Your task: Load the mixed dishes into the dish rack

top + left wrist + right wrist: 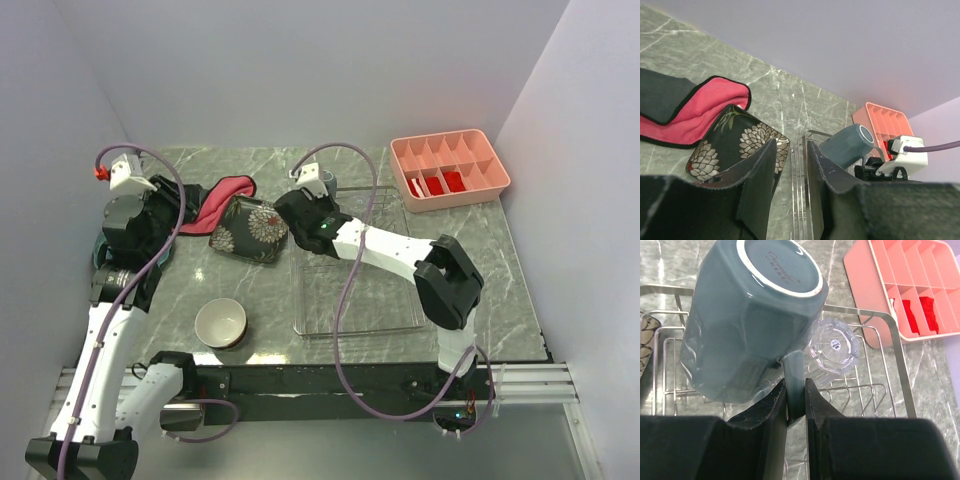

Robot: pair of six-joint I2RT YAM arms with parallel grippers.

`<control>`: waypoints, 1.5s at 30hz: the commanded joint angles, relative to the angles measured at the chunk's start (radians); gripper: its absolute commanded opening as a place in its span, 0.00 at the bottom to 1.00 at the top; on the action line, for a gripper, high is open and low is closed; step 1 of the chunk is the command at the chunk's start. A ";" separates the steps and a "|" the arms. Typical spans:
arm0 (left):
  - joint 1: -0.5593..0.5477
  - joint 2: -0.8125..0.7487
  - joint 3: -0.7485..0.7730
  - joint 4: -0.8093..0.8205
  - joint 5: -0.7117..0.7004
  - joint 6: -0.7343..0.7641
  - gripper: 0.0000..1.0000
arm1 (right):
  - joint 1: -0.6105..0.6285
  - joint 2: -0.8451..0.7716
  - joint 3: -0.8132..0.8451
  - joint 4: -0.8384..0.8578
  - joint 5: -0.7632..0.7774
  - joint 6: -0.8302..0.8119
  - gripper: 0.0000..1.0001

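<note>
My right gripper [795, 390] is shut on the handle of the grey-blue mug [750, 315], which hangs tilted, base towards the camera, over the far end of the dish rack [880, 315]. From above, the mug [315, 183] sits over the rack's [360, 300] back left corner. The square dark plate with white flowers [250, 230] lies just left of the rack. A dark cream-lined bowl [220, 322] stands near the front edge. My left gripper [791, 147] is open and empty, aimed between the square plate [735, 145] and the rack [802, 170].
A clear glass [834, 346] lies in the rack under the mug. The red-pink cloth [215, 200] is bunched behind the square plate. The pink compartment tray [450, 168] stands at the back right. Walls close in on the left, back and right.
</note>
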 commanded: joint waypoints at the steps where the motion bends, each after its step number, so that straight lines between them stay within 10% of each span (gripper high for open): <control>1: -0.018 -0.008 -0.006 0.018 -0.035 0.018 0.37 | 0.003 -0.006 -0.006 0.176 0.105 -0.038 0.00; 44: -0.047 -0.009 -0.095 0.066 -0.002 -0.026 0.39 | -0.037 0.058 -0.267 0.661 -0.063 -0.528 0.00; 45: -0.047 -0.011 -0.096 0.067 -0.002 -0.025 0.39 | -0.037 0.057 -0.270 0.658 -0.071 -0.537 0.12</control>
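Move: The right hand holds the upturned mug by its handle. The place it is going to, in the far-left part of the dish rack, lies about 6 cm ahead, 2 cm left and 9 cm below. The glass in the rack is roughly 7 cm ahead, 6 cm right and 6 cm below; the flowered plate is some 17 cm left, 4 cm back and 15 cm down. From the empty left hand, that rack place is about 14 cm ahead, 25 cm right and 26 cm below. Still pinching the mug's handle, the right hand lowers the upturned mug about 4.5 cm into the far-left part of the rack beside the glass, easing a couple of centimetres forward. On the way the wrist rolls its left side down by some 13 degrees and turns slightly counter-clockwise. The empty left hand sinks about 4 cm, fingers staying partly open. ##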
